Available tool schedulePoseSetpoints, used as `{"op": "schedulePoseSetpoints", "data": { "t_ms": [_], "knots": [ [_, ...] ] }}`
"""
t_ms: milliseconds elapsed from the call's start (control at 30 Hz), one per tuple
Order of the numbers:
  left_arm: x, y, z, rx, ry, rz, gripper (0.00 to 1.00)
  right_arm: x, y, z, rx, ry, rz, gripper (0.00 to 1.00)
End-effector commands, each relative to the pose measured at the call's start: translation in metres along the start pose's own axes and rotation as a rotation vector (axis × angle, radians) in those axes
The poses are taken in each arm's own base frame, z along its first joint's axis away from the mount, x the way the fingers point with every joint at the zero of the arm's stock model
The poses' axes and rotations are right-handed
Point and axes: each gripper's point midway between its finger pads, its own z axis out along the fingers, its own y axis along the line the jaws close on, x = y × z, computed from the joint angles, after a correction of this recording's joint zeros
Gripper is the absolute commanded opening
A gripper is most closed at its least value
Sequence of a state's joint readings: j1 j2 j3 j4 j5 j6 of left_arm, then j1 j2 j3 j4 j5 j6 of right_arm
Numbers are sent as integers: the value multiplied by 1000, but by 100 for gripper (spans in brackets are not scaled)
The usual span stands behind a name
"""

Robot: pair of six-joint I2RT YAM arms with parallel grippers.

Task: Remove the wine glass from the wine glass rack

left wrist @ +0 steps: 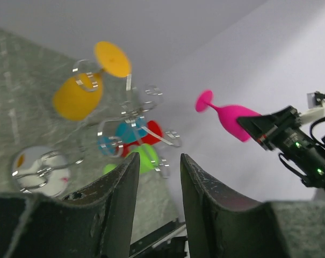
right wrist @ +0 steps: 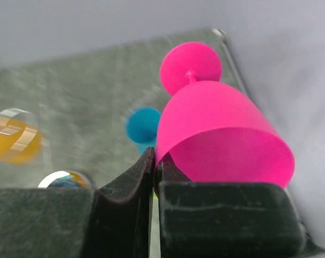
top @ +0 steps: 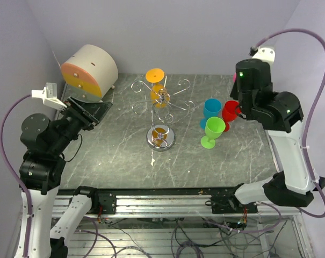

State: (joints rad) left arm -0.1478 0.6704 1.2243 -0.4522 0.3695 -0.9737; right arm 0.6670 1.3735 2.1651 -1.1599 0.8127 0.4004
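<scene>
The wine glass rack (top: 161, 99), silver wire with curled hooks, stands mid-table on a round chrome base (top: 160, 137). An orange wine glass (top: 157, 88) hangs upside down from one of its hooks, also seen in the left wrist view (left wrist: 79, 97). My right gripper (right wrist: 156, 156) is shut on the rim of a pink wine glass (right wrist: 221, 129), held in the air at the far right, away from the rack (left wrist: 229, 115). My left gripper (left wrist: 159, 158) is open and empty, at the table's left side (top: 92, 110), facing the rack.
A blue glass (top: 211, 107), a red glass (top: 230, 110) and a green glass (top: 214, 129) stand close together right of the rack, just below my right gripper. A white and orange cylinder (top: 89, 70) lies at the back left, near my left gripper. Walls enclose the table.
</scene>
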Motion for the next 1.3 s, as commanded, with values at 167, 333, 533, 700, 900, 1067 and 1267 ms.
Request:
{"op": "schedulePoseSetpoints", "data": {
  "t_ms": [167,333,533,700,900,1067,1267],
  "knots": [
    [17,67,19,-265,144,122,44,58,-125,-22,307,180,-114,0],
    [15,79,26,-305,155,156,43,112,-113,0,258,357,-174,0],
    [8,85,26,-343,145,203,43,149,-110,15,227,487,-159,0],
    [11,89,35,-333,167,213,43,176,-108,28,181,560,-136,0],
    [15,99,45,-336,198,216,43,212,-99,49,98,647,-95,0],
    [21,103,49,-326,215,210,43,237,-101,66,87,712,-67,0],
    [21,104,50,-320,211,221,43,259,-91,80,26,776,-48,0]
  ]
}}
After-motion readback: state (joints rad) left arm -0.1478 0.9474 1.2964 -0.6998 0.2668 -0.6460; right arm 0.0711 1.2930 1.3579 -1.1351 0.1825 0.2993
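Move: Pink glass is pinched in the right gripper; its open spot on the table lies about 11 cm right of that hand, level fore and aft, some 46 cm below. From the same hand, green stands level and 3 cm left, red 9 cm ahead and 5 cm right, blue 10 cm ahead and 4 cm left, all about 39 cm lower. For the empty left hand, the hanging orange glass is 21 cm ahead, 19 cm right, 20 cm below; the rack's middle 12 ahead, 20 right, 27 below. Lower the right gripper some 27 cm towards the bare spot beside the green glass, swinging it right and back early on, then easing forward as it sinks; tip the fingers down about 45 degrees and keep the pinch on the pink bowl's rim. Meanwhile bring the open left gripper down about 10 cm and forward 7 towards the hanging orange glass, tipping and rolling the wrist some 20 degrees. ##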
